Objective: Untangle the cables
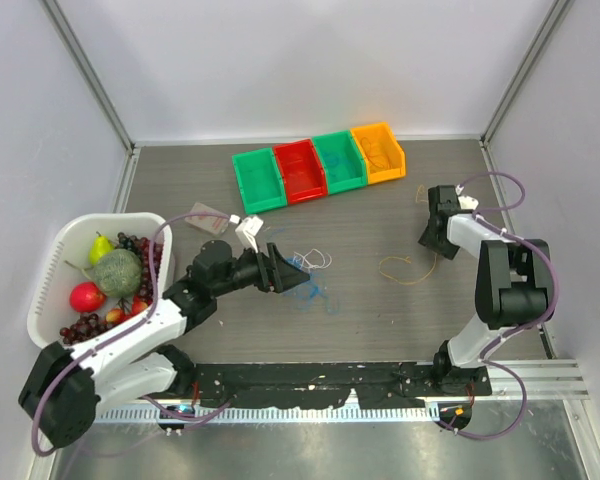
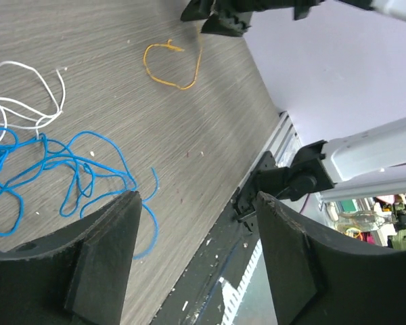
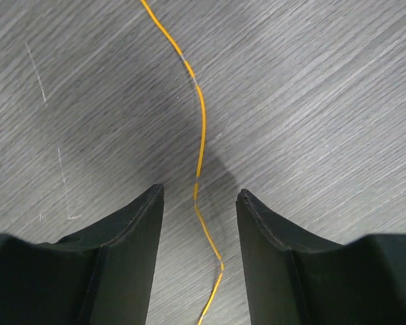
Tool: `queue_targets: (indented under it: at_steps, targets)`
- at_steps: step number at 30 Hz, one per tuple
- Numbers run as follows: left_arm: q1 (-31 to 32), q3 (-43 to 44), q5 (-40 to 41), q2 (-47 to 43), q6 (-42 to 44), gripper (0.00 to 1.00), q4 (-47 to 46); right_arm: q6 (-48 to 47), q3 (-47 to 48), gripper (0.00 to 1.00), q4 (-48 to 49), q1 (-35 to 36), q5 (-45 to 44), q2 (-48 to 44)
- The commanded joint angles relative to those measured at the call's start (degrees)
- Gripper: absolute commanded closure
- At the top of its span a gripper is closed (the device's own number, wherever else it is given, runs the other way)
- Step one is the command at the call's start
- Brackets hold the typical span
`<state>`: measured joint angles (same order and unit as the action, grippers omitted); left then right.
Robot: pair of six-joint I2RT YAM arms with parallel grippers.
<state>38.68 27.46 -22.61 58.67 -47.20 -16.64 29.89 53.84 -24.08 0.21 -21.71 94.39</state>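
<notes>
The cables lie apart in two places on the wood-grain table. A tangled blue cable (image 2: 54, 162) (image 1: 315, 293) overlaps a looped white cable (image 2: 27, 101) (image 1: 317, 258) at mid-table. An orange-yellow cable (image 1: 408, 268) (image 2: 172, 64) forms a loose loop further right. My left gripper (image 1: 300, 275) (image 2: 197, 203) hovers open beside the blue tangle, holding nothing. My right gripper (image 1: 428, 243) (image 3: 199, 196) stands open low over the table. A strand of the orange-yellow cable (image 3: 201, 128) runs between its fingers without touching either one.
Four small bins stand in a row at the back: green (image 1: 257, 180), red (image 1: 300, 170), green (image 1: 340, 162), orange (image 1: 378, 152). A white basket (image 1: 55, 255) of fruit sits at the left, with a small clear packet (image 1: 208, 217) beside it. A black rail (image 1: 320, 375) lines the near edge.
</notes>
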Motion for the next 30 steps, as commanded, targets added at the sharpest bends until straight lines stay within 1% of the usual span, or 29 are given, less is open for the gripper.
queue_targets:
  at_steps: [1,2,3,4,6,7,8,9,11,13,16,17,18,19,21,23,27,30]
  targets:
    - [0.26,4.0,0.19,-6.98,3.16,0.24,9.95,-0.62,1.88,0.52,4.64,-1.79,1.75,0.88]
    - [0.26,4.78,0.72,-8.13,3.43,0.22,11.62,-0.88,2.14,0.66,4.74,-1.88,3.24,1.58]
    - [0.26,5.49,1.6,-8.83,3.78,0.18,13.72,-1.32,2.23,0.74,4.74,-1.88,3.69,1.67]
    - [0.26,6.37,2.48,-9.45,4.13,0.12,15.66,-1.41,1.79,0.83,5.17,-1.79,5.0,1.07]
    - [0.26,7.86,4.58,-9.46,4.31,0.07,18.64,-1.41,1.0,0.95,5.27,-1.79,5.8,-0.95]
    - [0.26,8.74,4.77,-9.02,4.4,0.05,19.71,-1.33,0.74,0.97,5.01,-1.79,6.15,-2.88]
    - [0.35,10.05,5.47,-8.15,4.83,0.03,21.46,-1.32,0.56,0.99,5.0,-1.53,8.42,-4.2]
    - [0.35,11.37,5.65,-7.09,5.45,0.02,23.31,-1.24,0.3,0.99,4.83,-1.26,9.05,-6.65]
    - [0.35,13.14,4.6,-6.12,7.37,0.02,23.85,-1.15,0.56,0.99,3.61,-0.21,10.29,-11.39]
    - [0.26,14.54,3.89,-6.46,9.66,0.09,23.15,-1.32,1.52,0.99,1.67,6.27,10.55,-15.26]
    - [0.35,15.69,2.84,-8.57,14.49,0.12,19.56,-2.29,4.24,0.99,-2.2,11.12,13.0,-19.67]
    - [0.35,15.52,1.97,-9.36,15.81,0.11,17.02,-2.9,5.3,0.99,-2.46,13.13,18.41,-21.25]
    - [0.43,15.34,1.17,-9.89,17.13,0.09,13.95,-4.91,6.09,0.99,-2.99,14.02,20.81,-22.13]
    - [0.44,15.51,0.38,-9.98,18.45,0.06,11.4,-5.71,8.1,0.99,-5.17,15.51,25.27,-23.1]
    - [0.52,18.22,-1.2,-9.46,21.7,0.05,9.79,-10.7,11.0,0.99,-7.82,18.76,28.03,-24.51]
    - [0.44,21.91,-1.82,-8.23,23.81,0.04,9.87,-13.61,14.33,0.99,-11.16,22.09,27.96,-25.56]
    - [0.44,29.99,-4.89,-3.32,25.93,0.03,11.1,-17.57,18.48,0.99,-13.8,28.6,29.7,-28.91]
    - [0.44,35.28,-6.04,1.86,26.72,0.0,12.43,-18.99,20.68,0.99,-14.51,30.72,34.8,-31.97]
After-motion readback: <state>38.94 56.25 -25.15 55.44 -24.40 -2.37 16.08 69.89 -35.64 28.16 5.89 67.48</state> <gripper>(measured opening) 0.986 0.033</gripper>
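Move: An orange cable strand lies right between my open right fingertips, about 2 cm below. The orange cable's left bend is roughly 13 cm to the left and 5 cm back, the orange bin 30 cm ahead and 18 cm left. From my left hand that strand is some 43 cm right, 13 cm ahead and 17 cm down; the blue cable is 4 cm ahead, 5 cm right, the white one 12 cm ahead, 6 cm right, both as far below. I shut my right fingers on the orange strand just above the table, pinching it, then lift it about 23 cm while sweeping as far left, towards my left hand, drawing back slightly at the end; the wrist swings counter-clockwise and tips up to point left. My left hand rises some 19 cm off the blue and white cables, rolling and opening wider, still empty. ##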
